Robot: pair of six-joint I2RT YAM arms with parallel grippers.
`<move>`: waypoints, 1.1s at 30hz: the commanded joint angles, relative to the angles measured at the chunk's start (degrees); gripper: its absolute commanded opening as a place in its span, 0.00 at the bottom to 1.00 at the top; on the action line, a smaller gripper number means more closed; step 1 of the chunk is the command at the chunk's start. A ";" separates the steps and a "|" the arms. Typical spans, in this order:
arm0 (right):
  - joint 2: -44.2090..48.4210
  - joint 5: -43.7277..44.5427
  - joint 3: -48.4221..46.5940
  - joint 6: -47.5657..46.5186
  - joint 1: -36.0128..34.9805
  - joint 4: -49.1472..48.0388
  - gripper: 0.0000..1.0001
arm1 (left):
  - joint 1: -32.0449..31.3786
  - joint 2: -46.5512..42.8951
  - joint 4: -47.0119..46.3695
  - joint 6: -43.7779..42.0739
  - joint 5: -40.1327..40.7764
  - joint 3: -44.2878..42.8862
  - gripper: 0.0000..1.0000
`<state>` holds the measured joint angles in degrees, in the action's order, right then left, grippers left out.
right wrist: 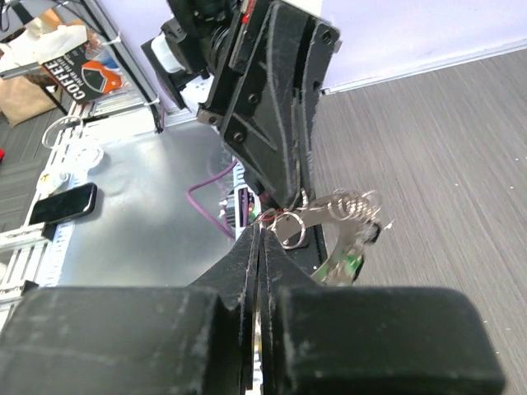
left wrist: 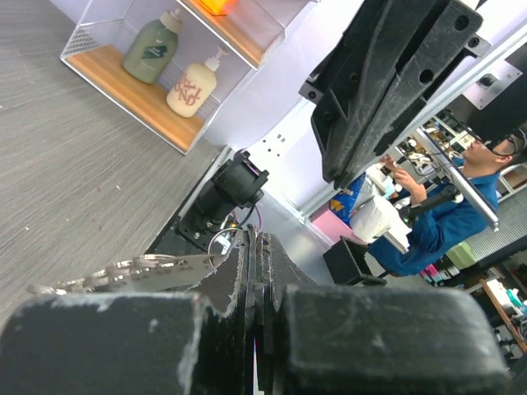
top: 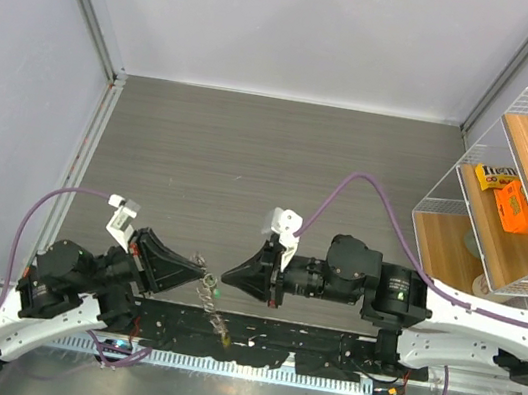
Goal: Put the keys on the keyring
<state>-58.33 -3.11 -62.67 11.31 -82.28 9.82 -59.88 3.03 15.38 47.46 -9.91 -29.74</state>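
Observation:
My left gripper [top: 200, 275] and right gripper [top: 222, 280] meet tip to tip above the table's near edge, both shut. A small bunch of keys [top: 210, 288] hangs between and below the tips. In the left wrist view a silver key blade [left wrist: 156, 267] sticks out sideways from my shut left jaws, with the thin wire keyring [left wrist: 211, 243] at their tip. In the right wrist view the keyring [right wrist: 305, 232] sits against the tip of my shut right jaws. From it hang silver coiled pieces [right wrist: 351, 206] and a green-headed key [right wrist: 347, 266]. How much of each the jaws pinch is hidden.
A white wire shelf [top: 469, 181] with wooden boards and orange boxes [top: 516, 207] stands at the right edge. Two bottles [left wrist: 191, 87] stand on a lower board. The black base rail [top: 319, 354] runs along the near edge, just below the hanging keys.

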 commanded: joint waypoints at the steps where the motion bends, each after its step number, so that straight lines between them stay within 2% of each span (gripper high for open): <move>1: 1.20 -3.47 2.73 -0.50 -0.95 -3.85 0.06 | 0.02 -0.57 -2.19 -1.67 1.47 -1.82 0.00; 3: 1.72 -3.31 3.69 -1.03 -1.30 -3.85 0.05 | 0.02 -0.48 -2.80 -2.20 1.30 -1.64 0.00; 5: 2.60 0.10 4.31 -1.38 -1.30 -3.15 0.13 | 0.02 -0.39 -3.42 -2.64 0.77 -1.47 0.00; 6: 3.21 1.17 4.40 -1.47 -1.30 -2.10 0.24 | 0.02 -0.30 -3.68 -2.99 0.42 -1.46 0.00; 8: 4.09 5.55 4.67 -1.64 -1.30 -0.69 0.36 | 0.02 0.13 -4.65 -4.13 -1.33 -1.47 0.00; 12: 5.85 13.29 5.02 -0.33 -1.22 3.08 0.47 | 0.11 0.22 -7.37 -8.08 -6.07 -1.12 0.00; 18: 5.59 23.58 5.98 5.90 0.45 10.81 0.56 | 0.11 -0.57 -15.02 -15.11 -12.40 1.17 0.00; 27: 6.91 27.11 13.62 14.44 5.11 14.87 0.63 | 0.11 0.22 -31.53 -24.25 -24.97 5.39 0.00; 33: 6.47 27.29 17.32 18.31 8.27 16.02 0.65 | 0.02 -1.35 -32.95 -34.53 -27.18 7.06 0.00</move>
<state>-52.86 22.02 -46.48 25.28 -75.50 26.20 -59.88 2.96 -10.17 21.80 -34.06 -23.16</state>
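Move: The loose key with the blue tag lies flat on the table, about 22 cm ahead of the right hand, 8 cm to its right and some 34 cm below. The keyring, already held in the left fingertips, hangs with its middle about 3 cm back from the right hand, 2 cm to its left and 4 cm lower. From the left hand, the loose key is roughly 21 cm ahead, 11 cm to the right and 30 cm below. Lower the empty right gripper about 16 cm, swinging it some 9 cm forward and 9 cm right, away from the keyring towards the blue-tagged key; open its fingers to well over half and turn them clockwise and downward. Keep the left pinch on the keyring while drawing it back and a little up, rolling that wrist about 40 degrees. ##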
